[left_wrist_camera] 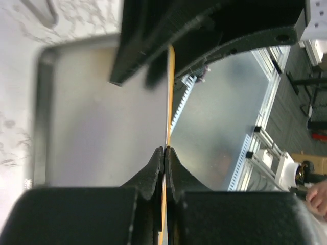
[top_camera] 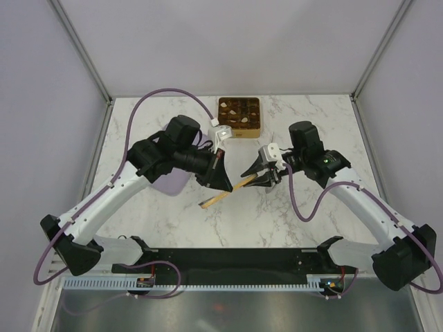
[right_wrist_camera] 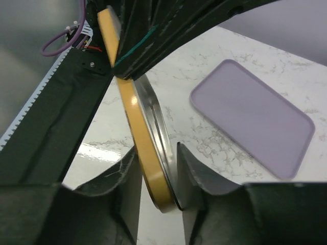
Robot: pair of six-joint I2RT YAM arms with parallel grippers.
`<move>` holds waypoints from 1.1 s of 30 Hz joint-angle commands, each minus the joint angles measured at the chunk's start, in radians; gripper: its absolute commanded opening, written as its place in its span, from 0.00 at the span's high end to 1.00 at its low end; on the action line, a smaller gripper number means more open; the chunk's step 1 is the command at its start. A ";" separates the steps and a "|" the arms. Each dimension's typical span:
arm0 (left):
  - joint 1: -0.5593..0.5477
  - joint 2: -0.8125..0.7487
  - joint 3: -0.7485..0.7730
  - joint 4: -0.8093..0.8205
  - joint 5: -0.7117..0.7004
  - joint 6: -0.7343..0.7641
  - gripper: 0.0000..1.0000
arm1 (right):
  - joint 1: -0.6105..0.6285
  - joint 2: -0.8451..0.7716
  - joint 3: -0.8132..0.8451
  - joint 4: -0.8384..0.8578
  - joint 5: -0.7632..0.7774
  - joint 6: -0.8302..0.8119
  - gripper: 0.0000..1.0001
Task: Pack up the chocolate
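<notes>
The chocolate [top_camera: 243, 108] lies as small brown and pale pieces in the compartments of the square gold tin [top_camera: 239, 129] at the back of the table. A flat gold lid [top_camera: 223, 196] hangs tilted above the table between both arms. My left gripper [top_camera: 223, 178] is shut on one edge of it; in the left wrist view the lid [left_wrist_camera: 169, 92] runs edge-on out of the closed fingertips [left_wrist_camera: 165, 149]. My right gripper [top_camera: 257, 177] has the opposite rim [right_wrist_camera: 145, 148] between its fingers [right_wrist_camera: 157, 149], and they are closing on it.
A flat lilac board [right_wrist_camera: 253, 120] [top_camera: 176, 181] lies on the marble table, partly under the left arm. A black rail and a metal sheet run along the near edge [top_camera: 228, 256]. Grey walls enclose the sides and back.
</notes>
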 commanded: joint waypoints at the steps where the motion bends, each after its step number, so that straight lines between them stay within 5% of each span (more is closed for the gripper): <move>1: 0.074 0.007 0.073 0.013 0.030 0.036 0.97 | 0.007 0.019 0.051 -0.001 -0.032 0.016 0.66; 10: 0.278 0.140 0.349 -0.056 -0.089 -0.019 0.78 | 0.005 0.102 0.141 0.036 0.023 0.191 1.00; 17: 0.491 0.191 0.516 -0.050 -0.348 -0.126 0.50 | 0.001 0.254 0.267 0.216 0.310 0.571 1.00; 21: 0.525 0.116 0.406 0.012 -0.473 -0.131 0.28 | -0.065 0.349 0.327 0.355 0.386 0.778 1.00; 24: 0.525 0.037 0.247 0.098 -0.533 -0.128 0.03 | -0.132 0.394 0.272 0.712 0.446 1.160 1.00; 29: 0.525 -0.041 -0.031 0.254 -0.544 -0.145 0.00 | -0.159 0.489 0.191 1.151 0.810 1.531 1.00; 33: 0.525 -0.027 -0.114 0.296 -0.481 -0.148 0.00 | -0.159 0.585 0.160 1.302 1.038 1.762 1.00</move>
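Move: The lid stands on edge, still pinched by the left hand, its middle about 8 cm below and 4 cm ahead of that hand. From the right hand the lid's middle lies about 7 cm left and 5 below, its right end between the half-open fingers. The chocolate box is about 43 cm ahead of the right hand and 23 below, and the tongs some 19 ahead, 15 right. The purple tray lies about 26 cm ahead, 22 left and 28 below the left hand. Forward towards the chocolate box goes the right hand, roughly 29 cm, once its fingers have closed on the lid's right end; gathering speed, it turns some 60 degrees clockwise while tilting over strongly. The left fingers open wide and let go of the lid, that hand swinging forward and left over the purple tray, rising and then sinking again, and turning counter-clockwise. ##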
